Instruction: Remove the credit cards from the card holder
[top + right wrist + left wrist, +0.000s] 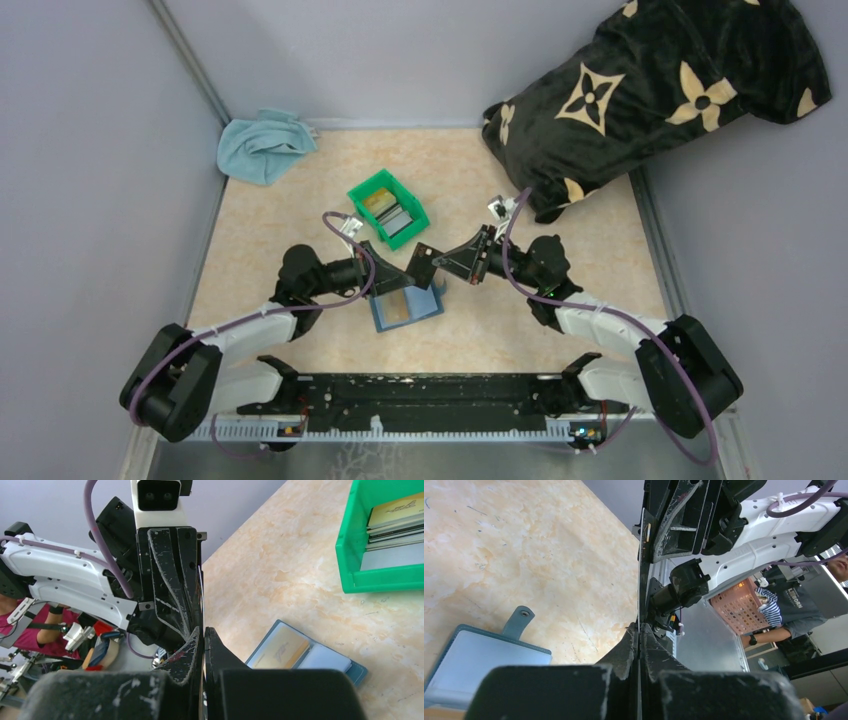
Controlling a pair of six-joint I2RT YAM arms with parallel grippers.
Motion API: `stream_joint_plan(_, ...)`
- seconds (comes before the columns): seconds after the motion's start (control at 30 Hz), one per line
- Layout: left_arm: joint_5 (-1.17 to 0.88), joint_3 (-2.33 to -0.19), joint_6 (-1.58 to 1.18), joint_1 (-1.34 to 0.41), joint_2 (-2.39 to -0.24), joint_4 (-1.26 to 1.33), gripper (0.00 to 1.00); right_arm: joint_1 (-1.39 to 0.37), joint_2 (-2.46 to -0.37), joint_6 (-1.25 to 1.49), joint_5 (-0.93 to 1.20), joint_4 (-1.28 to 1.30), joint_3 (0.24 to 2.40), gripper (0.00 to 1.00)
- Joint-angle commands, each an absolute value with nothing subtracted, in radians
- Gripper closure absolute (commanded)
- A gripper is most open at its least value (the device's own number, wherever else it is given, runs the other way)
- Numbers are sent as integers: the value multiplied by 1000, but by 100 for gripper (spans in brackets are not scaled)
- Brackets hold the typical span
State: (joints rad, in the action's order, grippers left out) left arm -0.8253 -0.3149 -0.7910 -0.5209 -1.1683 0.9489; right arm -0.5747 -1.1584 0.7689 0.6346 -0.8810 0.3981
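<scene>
The teal-blue card holder (pixel 407 310) (pixel 479 655) (pixel 325 657) lies open and flat on the table, with a tan credit card (pixel 281 649) (pixel 392 303) in its left slot. Above it, a dark credit card (pixel 426 266) is held on edge between both arms. In the wrist views it shows only as a thin line (pixel 641 580) (pixel 202 595). My left gripper (pixel 412 268) (pixel 640 626) is shut on it from the left. My right gripper (pixel 440 262) (pixel 203 629) is shut on it from the right. The two grippers face each other tip to tip.
A green bin (pixel 362 190) (pixel 350 545) behind the grippers holds several cards (pixel 388 212) (pixel 395 517). A light-blue cloth (pixel 262 145) lies in the back left corner. A black patterned pillow (pixel 650 90) fills the back right. Grey walls close off the sides.
</scene>
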Motion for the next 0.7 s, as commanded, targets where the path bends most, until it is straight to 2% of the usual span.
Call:
stream_joint_plan(0.0,-806,-317,-765,-507,-1139,942,100,-557,-1141,733,639,-900,398,100)
stream_joint_plan(0.1,-755,-338,-718,-499,-1130,864,100,-557,-1147,722,634,-891,402,99)
stream_joint_plan(0.2,-622,-410,-605,-496,-1108,637,100,-555,-1135,702,591,-839,407,63)
stream_joint_plan(0.27,-550,-463,-527,-495,-1099,519,100,-551,-1118,678,542,-775,414,51)
stream_joint_plan(0.4,-391,-605,-442,-465,-1131,305,100,-541,-1097,600,437,-612,441,47)
stream_joint_plan(0.6,-444,-796,-495,-332,-1296,147,100,-533,-1130,569,410,-566,438,49)
stream_joint_plan(0.67,-516,-844,-534,-287,-1366,125,100,-532,-1141,566,405,-573,431,49)
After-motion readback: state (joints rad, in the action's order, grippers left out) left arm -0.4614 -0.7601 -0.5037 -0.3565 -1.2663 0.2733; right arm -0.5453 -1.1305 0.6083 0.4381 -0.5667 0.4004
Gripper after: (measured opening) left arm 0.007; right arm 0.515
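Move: The left hand's fingers are already shut on the black card, which the right hand also still grips. The green box lies about 18 cm ahead of the left hand, 5 cm to its left and some 17 cm below; the open card holder is nearly underneath, 1 cm back, 1 cm left and 18 cm down. From the right hand, the holder is roughly 4 cm back, 7 cm left and 20 cm below, the green box 15 cm ahead, 10 cm left and 19 cm below. Forward, with a smaller drift left, the left arm carries the black card about 15 cm from over the holder towards the green box, starting slowly and speeding up, turning some 30 degrees counter-clockwise and rolling its left side up while keeping its pinch. The right fingers open to let go of the card; that hand sinks about 6 cm, easing forward and right, and turns slightly clockwise. ##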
